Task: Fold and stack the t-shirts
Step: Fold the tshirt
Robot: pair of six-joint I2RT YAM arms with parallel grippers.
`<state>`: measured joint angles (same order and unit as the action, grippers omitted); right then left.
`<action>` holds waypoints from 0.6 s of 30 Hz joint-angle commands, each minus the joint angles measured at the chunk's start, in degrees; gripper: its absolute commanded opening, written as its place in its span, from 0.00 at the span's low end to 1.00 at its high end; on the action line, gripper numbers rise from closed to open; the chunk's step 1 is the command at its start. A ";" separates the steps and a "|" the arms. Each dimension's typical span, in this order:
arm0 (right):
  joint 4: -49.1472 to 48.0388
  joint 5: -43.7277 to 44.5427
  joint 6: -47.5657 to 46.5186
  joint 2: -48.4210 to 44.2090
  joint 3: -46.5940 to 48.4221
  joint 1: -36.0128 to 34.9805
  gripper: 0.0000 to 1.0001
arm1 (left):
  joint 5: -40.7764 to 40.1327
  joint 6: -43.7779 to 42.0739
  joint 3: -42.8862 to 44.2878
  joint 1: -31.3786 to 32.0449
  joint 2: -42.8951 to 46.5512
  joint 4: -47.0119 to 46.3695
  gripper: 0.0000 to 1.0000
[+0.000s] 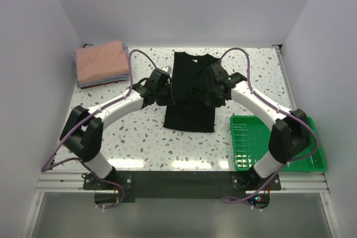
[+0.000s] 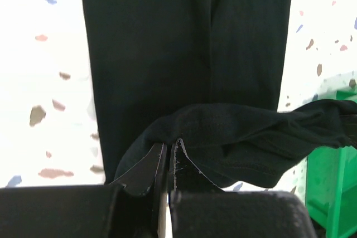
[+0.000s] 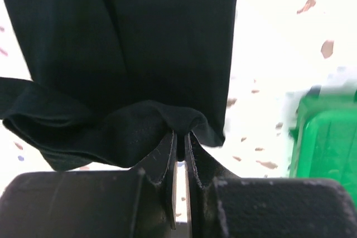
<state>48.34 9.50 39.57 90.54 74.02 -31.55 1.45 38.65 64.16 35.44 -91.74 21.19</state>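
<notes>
A black t-shirt (image 1: 189,90) lies lengthwise on the speckled table, its sides folded in to a narrow strip. My left gripper (image 1: 163,82) is shut on the shirt's left edge, with a bunch of black cloth (image 2: 234,132) pinched at its fingertips (image 2: 169,144). On the opposite side my right gripper (image 1: 215,85) is shut on a fold of the same shirt (image 3: 167,121) at its tips (image 3: 181,135). A stack of folded t-shirts (image 1: 102,63), salmon-pink on top with lavender and bluish edges below, rests at the back left.
A green plastic tray (image 1: 262,137) stands at the front right beside the right arm and shows in both wrist views (image 2: 334,182) (image 3: 326,154). White walls close the table on three sides.
</notes>
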 commanded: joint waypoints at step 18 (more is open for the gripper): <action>-0.44 -6.77 -11.53 18.00 16.33 9.66 0.00 | 5.31 -3.85 13.71 -6.87 -16.35 -6.86 0.00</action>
<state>48.16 4.14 29.56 108.12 87.50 -22.09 4.78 36.32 75.07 29.50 -106.63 18.17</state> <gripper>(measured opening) 0.076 0.029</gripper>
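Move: The black t-shirt's lying chest part, where its pinched hem is being taken, is centred roughly 18 cm ahead of the left hand, 10 cm to its right and 10 cm below; from the right hand about 20 cm ahead, 7 cm left and 11 cm below. The collar end lies some 16 cm beyond that chest part. The folded stack sits about 28 cm ahead and 35 cm left of the left hand, the green bin 12 cm back and 28 cm right of the right hand. The t-shirt's hem, still pinched at either side and slack between the two hands, is carried forward over the lying cloth towards the collar end, about 7 cm by both hands together, slowing and sinking some 3 cm on the way. The right hand also edges a little to its left; both grippers stay shut and the wrists scarcely turn. ##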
